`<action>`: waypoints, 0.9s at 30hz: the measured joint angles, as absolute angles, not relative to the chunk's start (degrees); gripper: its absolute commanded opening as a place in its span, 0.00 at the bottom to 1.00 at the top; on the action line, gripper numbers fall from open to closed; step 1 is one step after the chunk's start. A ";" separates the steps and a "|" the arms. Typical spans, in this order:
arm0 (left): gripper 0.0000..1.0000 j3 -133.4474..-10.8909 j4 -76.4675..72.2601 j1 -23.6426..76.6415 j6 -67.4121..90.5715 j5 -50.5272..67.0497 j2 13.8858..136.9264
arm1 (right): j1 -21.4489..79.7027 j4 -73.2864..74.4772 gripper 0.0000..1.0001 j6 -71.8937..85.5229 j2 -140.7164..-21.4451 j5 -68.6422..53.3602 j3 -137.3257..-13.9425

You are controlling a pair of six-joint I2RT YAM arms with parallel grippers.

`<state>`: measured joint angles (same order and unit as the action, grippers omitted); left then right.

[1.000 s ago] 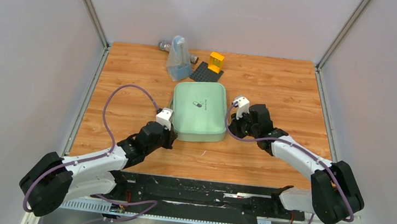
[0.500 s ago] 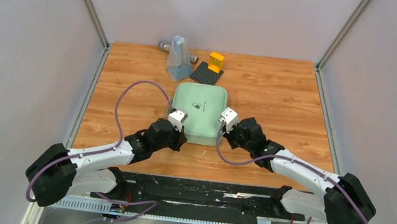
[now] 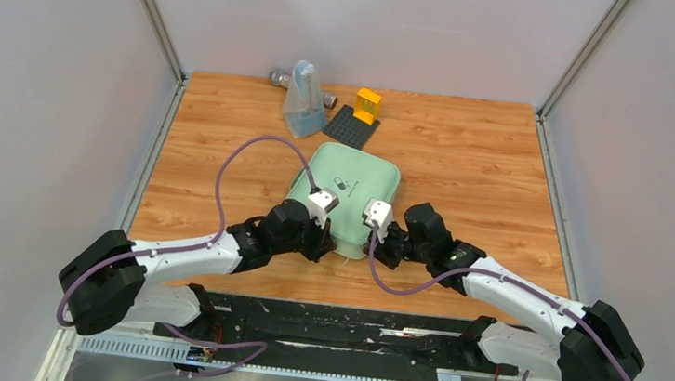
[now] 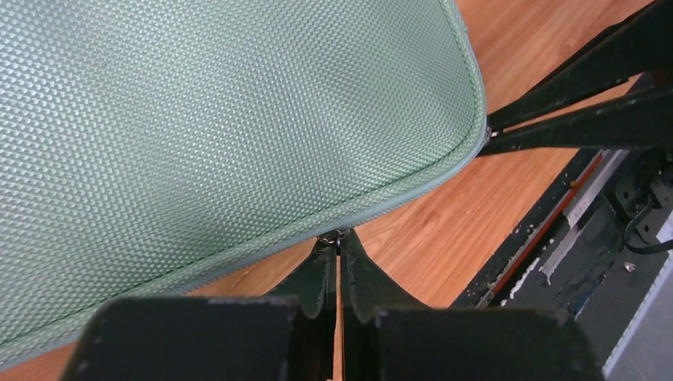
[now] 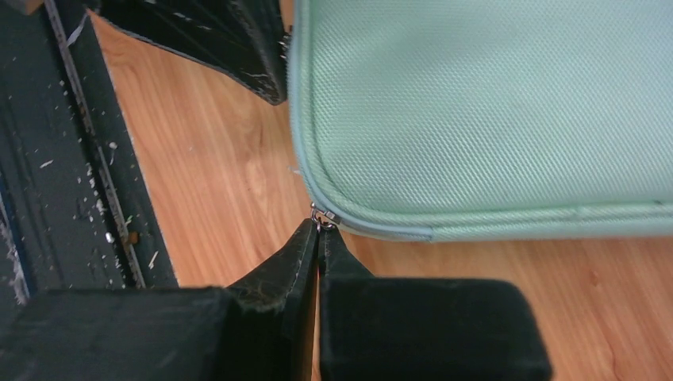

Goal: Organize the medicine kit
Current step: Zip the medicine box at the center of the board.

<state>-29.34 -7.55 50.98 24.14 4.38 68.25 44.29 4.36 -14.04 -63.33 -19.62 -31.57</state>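
Note:
The medicine kit point(image 3: 349, 184), a pale mint-green rounded-square case with a small dark logo, lies skewed mid-table. My left gripper point(image 3: 328, 241) is at its near edge, shut on a small metal zipper pull point(image 4: 334, 236) where the zip runs along the kit point(image 4: 198, 119). My right gripper point(image 3: 375, 247) sits just to the right, shut on a second zipper pull point(image 5: 321, 217) at the rounded corner of the kit point(image 5: 492, 103). The two grippers are close together. The left gripper point(image 4: 339, 240) and the right gripper point(image 5: 319, 228) both show their jaws pressed together.
At the back stand a translucent bluish pouch point(image 3: 302, 103), a dark grey studded baseplate point(image 3: 351, 125) with a yellow block point(image 3: 367, 106), and a metal piece point(image 3: 278, 77). A black rail point(image 3: 349, 327) lines the near edge. Grey walls close off both sides.
Both grippers have travelled from the kit's left and right sides round to its near edge, meeting there. The kit has turned and now lies skewed.

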 measured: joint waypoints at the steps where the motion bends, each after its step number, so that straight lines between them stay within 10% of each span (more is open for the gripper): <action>1: 0.00 -29.89 -7.57 51.40 24.16 4.60 69.28 | 44.97 5.15 0.00 -14.55 -63.42 -20.01 -31.57; 20: 0.04 -36.07 -12.86 60.97 30.41 5.67 80.88 | 48.01 9.61 0.02 -13.93 -60.75 -17.85 -30.24; 23: 0.31 -34.20 -15.84 62.13 31.20 3.90 80.27 | 49.39 9.58 0.15 -11.94 -59.13 -14.68 -29.34; 27: 0.56 -29.98 -19.75 64.12 33.58 2.20 75.72 | 50.81 9.04 0.62 -6.24 -54.65 -9.93 -28.18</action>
<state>-29.98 -19.75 64.12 33.58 2.20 75.72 50.81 9.04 -6.24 -54.65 -9.93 -28.18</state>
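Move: My left hand already pinches its zipper pull on the box's near edge. The medicine box's near right corner, where my right hand already grips the other pull, lies about 7 cm to the right of my left hand and 1 cm back. The box's middle is some 9 cm ahead of my left hand, 1 cm right and a little below. From my right hand it is about 10 cm ahead and 5 cm left. The black board lies roughly 26 cm ahead of my left hand, 1 cm right. I draw the left pull along the near edge towards the pull at the near right corner, my left hand going about 7 cm right and 4 cm back while turning some 10 degrees clockwise. My right hand keeps its pull and eases about 2.5 cm back, sinking slightly and ending a little to the right. Then I open both grippers not quite halfway, let go of the pulls and lift about 1 cm, my left hand also backing off. ##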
